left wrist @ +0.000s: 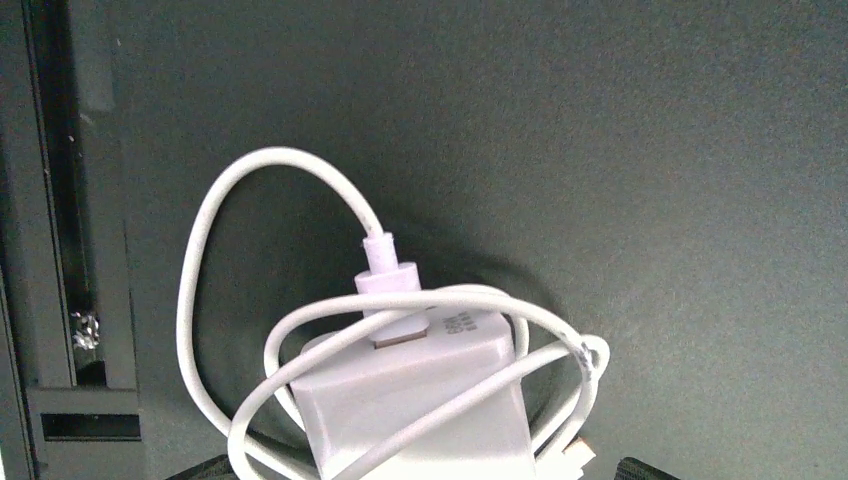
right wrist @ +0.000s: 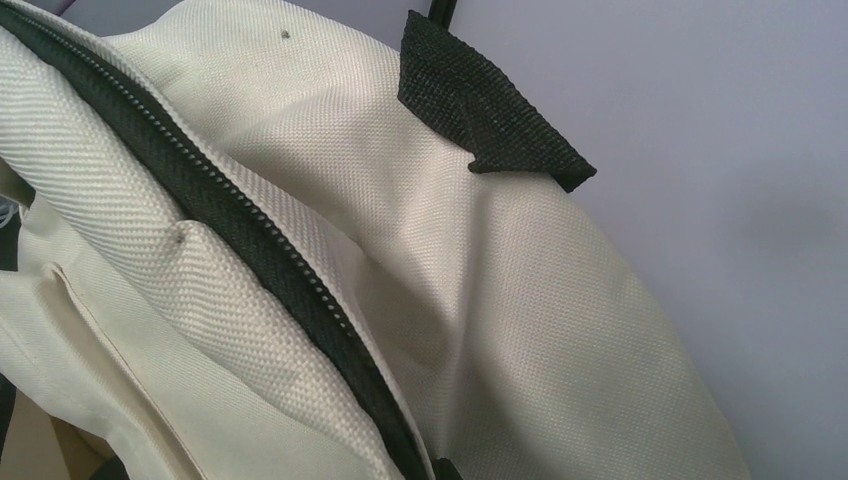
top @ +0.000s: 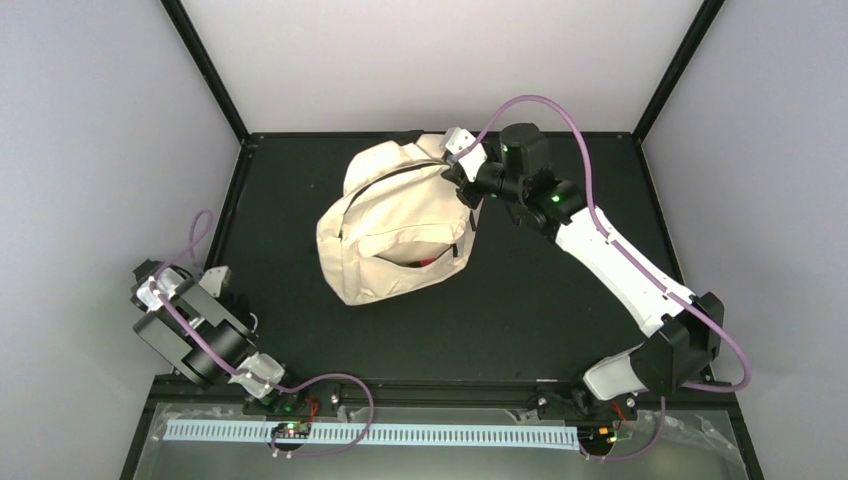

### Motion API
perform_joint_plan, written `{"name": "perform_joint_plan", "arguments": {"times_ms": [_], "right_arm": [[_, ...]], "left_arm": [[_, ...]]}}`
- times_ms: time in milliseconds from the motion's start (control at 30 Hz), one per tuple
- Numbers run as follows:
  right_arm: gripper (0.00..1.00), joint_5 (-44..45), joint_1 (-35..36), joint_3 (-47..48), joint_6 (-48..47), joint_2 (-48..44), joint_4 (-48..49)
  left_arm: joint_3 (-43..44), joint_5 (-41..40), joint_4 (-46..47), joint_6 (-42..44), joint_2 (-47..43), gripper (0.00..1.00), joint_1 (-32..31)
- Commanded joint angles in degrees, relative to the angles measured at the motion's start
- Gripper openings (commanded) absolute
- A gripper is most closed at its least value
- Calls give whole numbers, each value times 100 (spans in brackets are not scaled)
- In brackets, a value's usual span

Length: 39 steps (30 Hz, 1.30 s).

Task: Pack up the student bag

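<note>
The student bag (top: pixel 400 225), a cream fabric backpack with dark zipper lines, lies in the middle of the black table. Its front pocket gapes, and something red (top: pixel 426 261) shows inside. My right gripper (top: pixel 462 178) is shut at the bag's upper right edge. The right wrist view is filled with cream fabric (right wrist: pixel 520 330) and the black zipper (right wrist: pixel 260 250), and the fingers are hidden there. My left gripper (left wrist: pixel 428 470) hangs open at the table's left edge. A white charger (left wrist: pixel 420 400) wrapped in its white cable (left wrist: pixel 200 250) lies between the spread fingertips (left wrist: pixel 215 470), untouched.
A black strap tab (right wrist: pixel 480 110) sticks out of the bag's top. A metal rail (left wrist: pixel 60 250) runs along the table's left edge beside the charger. Black frame posts and white walls close in the back and sides.
</note>
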Motion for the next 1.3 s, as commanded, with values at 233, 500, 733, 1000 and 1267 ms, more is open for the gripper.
{"name": "perform_joint_plan", "arguments": {"times_ms": [233, 500, 733, 1000, 1267], "right_arm": [[1, 62, -60, 127, 84, 71, -118], [1, 56, -60, 74, 66, 25, -132], [1, 62, -60, 74, 49, 25, -137], [1, 65, -60, 57, 49, 4, -142], [1, 108, -60, -55, 6, -92, -71]], "left_arm": [[-469, -415, 1207, -32, -219, 99, -157], [-707, -16, 1259, 3, -226, 92, -337], [-547, 135, 986, -16, -233, 82, -375], [-544, 333, 780, 122, -394, 51, -374], [-505, 468, 677, 171, -452, 41, -372]]}}
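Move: The white charger lies almost right under the left hand, about 1 cm ahead and some 2 cm below, between the open fingers. Its cable loop bulges about 5 cm ahead and 3 cm left; the cable's plug end sits roughly 3 cm right and 1 cm ahead. The bag stands about 25 cm ahead and 42 cm right. From the right hand the charger is some 57 cm left, 26 cm back and 32 cm lower. The left hand sinks about 1.5 cm, eases 1.5 cm forward and closes its fingers halfway, pinching the charger. ##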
